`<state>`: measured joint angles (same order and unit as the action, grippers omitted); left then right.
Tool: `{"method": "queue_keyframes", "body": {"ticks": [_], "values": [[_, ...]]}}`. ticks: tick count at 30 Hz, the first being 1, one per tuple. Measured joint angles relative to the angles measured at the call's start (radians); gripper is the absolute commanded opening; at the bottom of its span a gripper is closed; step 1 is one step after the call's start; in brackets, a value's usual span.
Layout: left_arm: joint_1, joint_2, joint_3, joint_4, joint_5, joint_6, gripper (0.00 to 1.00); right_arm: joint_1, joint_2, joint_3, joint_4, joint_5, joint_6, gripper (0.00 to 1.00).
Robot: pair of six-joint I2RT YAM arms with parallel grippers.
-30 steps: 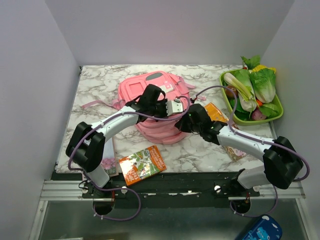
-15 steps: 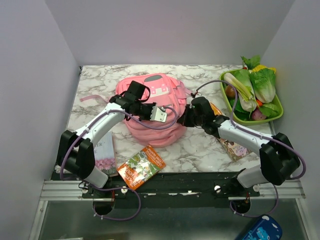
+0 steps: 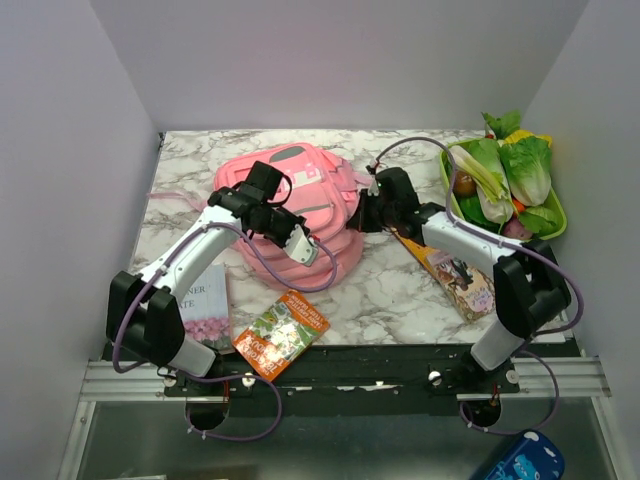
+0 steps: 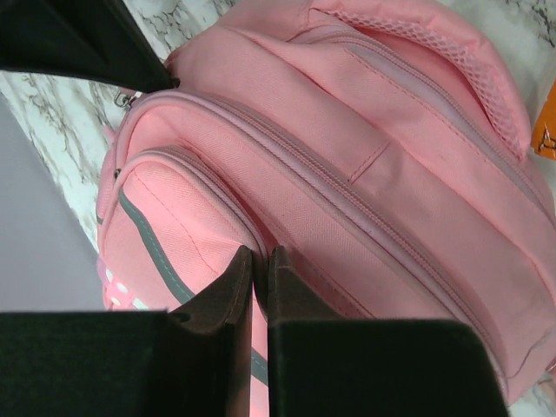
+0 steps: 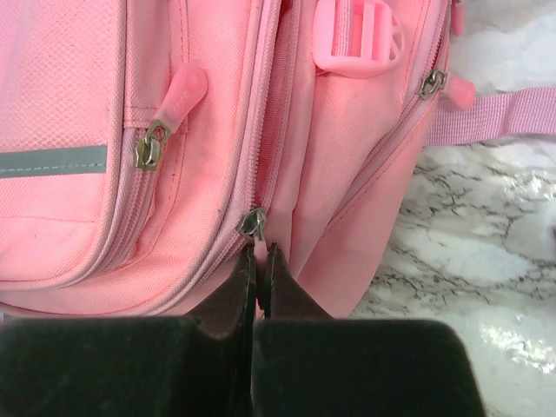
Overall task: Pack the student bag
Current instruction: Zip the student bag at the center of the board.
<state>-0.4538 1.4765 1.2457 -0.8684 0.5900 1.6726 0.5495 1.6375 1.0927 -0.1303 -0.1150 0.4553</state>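
The student bag, a large pink backpack, lies in the middle of the marble table. My left gripper is on its front part. In the left wrist view the left gripper is shut on a fold of pink fabric beside a zip seam of the student bag. My right gripper is at the bag's right side. The right wrist view shows the right gripper shut on a pink zip pull, just below its metal slider on the student bag.
A green tray of vegetables stands at the back right. A printed pouch lies under the right arm. An orange book and a white book lie at the front left. A pink strap trails left.
My left gripper has moved left and my right one toward the back, and the bag has shifted left with them. More of the white book at the front left has come into view.
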Motion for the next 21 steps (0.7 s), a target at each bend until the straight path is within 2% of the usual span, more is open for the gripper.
{"method": "queue_keyframes", "body": {"ticks": [5,8,10,12,13,14,17,19,21], "values": [[0.000,-0.018,0.002,-0.036,-0.040,0.072,0.00,-0.002,0.085,0.105,-0.034,-0.058,-0.055,0.01],[0.000,-0.030,-0.009,-0.028,-0.044,0.066,0.00,-0.003,0.100,0.123,-0.034,-0.082,-0.069,0.01],[-0.002,-0.040,-0.034,0.016,-0.040,-0.007,0.15,-0.010,0.087,0.101,-0.010,-0.096,-0.070,0.01],[-0.002,-0.043,-0.055,0.082,-0.024,-0.110,0.43,-0.018,0.067,0.055,0.027,-0.101,-0.064,0.01],[-0.005,-0.043,-0.061,0.111,-0.016,-0.170,0.50,-0.022,0.056,0.031,0.044,-0.101,-0.062,0.01],[-0.007,-0.040,-0.065,0.156,-0.005,-0.294,0.53,-0.028,0.046,0.005,0.062,-0.100,-0.060,0.01],[-0.014,-0.036,-0.064,0.197,0.013,-0.460,0.56,-0.048,0.023,-0.060,0.100,-0.094,-0.051,0.01],[-0.026,-0.032,-0.067,0.232,0.016,-0.576,0.63,-0.055,0.018,-0.085,0.114,-0.092,-0.040,0.01],[-0.045,-0.033,-0.097,0.303,0.011,-0.691,0.63,-0.059,0.018,-0.094,0.124,-0.092,-0.033,0.01]]}}
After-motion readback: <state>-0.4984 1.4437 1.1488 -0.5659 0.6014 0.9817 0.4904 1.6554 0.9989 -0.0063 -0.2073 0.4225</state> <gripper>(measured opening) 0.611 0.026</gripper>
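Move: My left hand is pinching the piping on the bag's near face. From it, the main zip pull lies roughly 9 cm to the right, 4 ahead and a few cm lower, and the orange book about 20 cm back, 5 left and well below. My right hand already holds that pull, its slider a centimetre or so ahead, left and below. From the right hand, the front-pocket slider sits some 6 cm left, straight across, and the buckle about 10 cm ahead and 2 left. I keep the main zip pull pinched in my right hand, tugging it a further 2 cm or so forward and left, then swinging back right and sinking about 2 cm. My left hand holds the piping almost still, then opens to let it go and slides about 3 cm right towards the pull, turning some 30 degrees, mostly counter-clockwise. ##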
